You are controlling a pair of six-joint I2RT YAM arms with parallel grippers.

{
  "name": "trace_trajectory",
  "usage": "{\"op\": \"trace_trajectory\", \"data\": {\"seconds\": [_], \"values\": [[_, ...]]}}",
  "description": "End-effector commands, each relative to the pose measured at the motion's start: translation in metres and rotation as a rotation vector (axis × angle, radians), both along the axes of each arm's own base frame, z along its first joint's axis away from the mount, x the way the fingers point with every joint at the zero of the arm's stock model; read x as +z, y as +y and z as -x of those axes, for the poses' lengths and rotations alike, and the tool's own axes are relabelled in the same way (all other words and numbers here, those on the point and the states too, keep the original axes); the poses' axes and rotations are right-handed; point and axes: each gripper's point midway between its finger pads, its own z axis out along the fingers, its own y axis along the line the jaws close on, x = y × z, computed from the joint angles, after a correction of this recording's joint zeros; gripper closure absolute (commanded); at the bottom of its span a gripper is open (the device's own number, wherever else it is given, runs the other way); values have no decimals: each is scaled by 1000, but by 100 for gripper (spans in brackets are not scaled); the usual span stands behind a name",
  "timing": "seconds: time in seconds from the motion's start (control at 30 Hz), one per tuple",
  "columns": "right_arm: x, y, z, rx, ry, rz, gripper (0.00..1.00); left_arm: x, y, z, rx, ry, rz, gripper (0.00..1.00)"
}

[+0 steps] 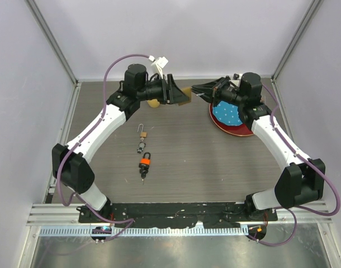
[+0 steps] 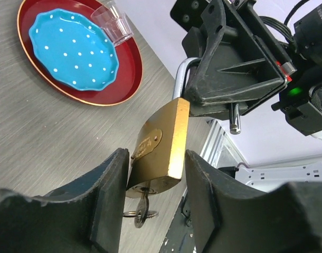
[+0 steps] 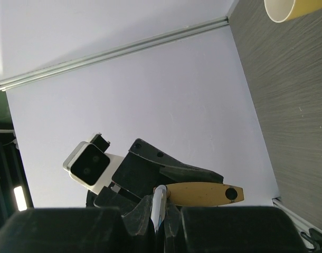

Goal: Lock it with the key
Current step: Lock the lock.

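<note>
A brass padlock [image 2: 161, 142] hangs in the air between the two arms, above the back of the table [image 1: 193, 162]. A key [image 2: 141, 208] with a ring sticks out of its underside. My right gripper [image 3: 160, 217] is shut on the padlock's silver shackle [image 3: 159, 203], with the brass body [image 3: 203, 193] showing just beyond it. My left gripper [image 2: 157, 164] straddles the brass body: the left finger [image 2: 111, 190] lies against one face, while a gap remains at the right finger [image 2: 203, 190]. In the top view both grippers meet at the padlock [image 1: 183, 96].
A red plate [image 1: 244, 130] holding a blue dotted dish [image 1: 226, 114] and a clear glass [image 2: 112, 22] sits at the back right. A yellow cup [image 1: 154, 103] stands under the left arm. A small padlock [image 1: 142, 134] and an orange padlock [image 1: 145, 163] lie mid-table.
</note>
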Motion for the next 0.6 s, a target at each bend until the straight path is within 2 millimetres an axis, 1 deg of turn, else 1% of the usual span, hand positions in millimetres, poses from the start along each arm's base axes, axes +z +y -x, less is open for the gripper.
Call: {"op": "trace_trajectory", "data": {"seconds": [0.0,0.07,0.1,0.2,0.23,0.3,0.5,0.53,0.57], "values": [[65,-8,20,-6,-189,-85,98,34,3,10,0,-96,59,53],[65,-8,21,-2,-190,-91,98,35,2,10,-5,-97,66,56],[65,-8,21,0,-190,-92,98,34,1,10,-8,-94,67,60],[64,-8,22,2,-185,-95,98,36,0,9,-11,-89,88,66],[63,-8,22,3,-181,-97,98,40,-1,9,-10,-95,106,68],[61,-8,23,6,-187,-100,98,42,-2,10,-10,-97,121,71],[54,-8,25,9,-174,-98,98,55,0,8,12,-123,164,69],[53,-8,26,9,-171,-101,98,56,-1,9,13,-123,171,69],[51,-9,25,7,-169,-100,98,62,0,9,18,-130,189,65]]}}
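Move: The padlock's body is already between the left fingertips, unpinched, its middle about 2 cm to the hand's right and 1 cm ahead. From the right hand, still gripping the shackle, it lies roughly 4 cm left, 1 cm back and 3 cm below. On the table some 30 cm below the left hand, the yellow cup is about 14 cm left and 15 cm ahead, the blue plate roughly 22 cm right and 12 cm ahead. The left hand stays almost in place, closing its fingers onto the padlock's body; the right keeps the shackle. ##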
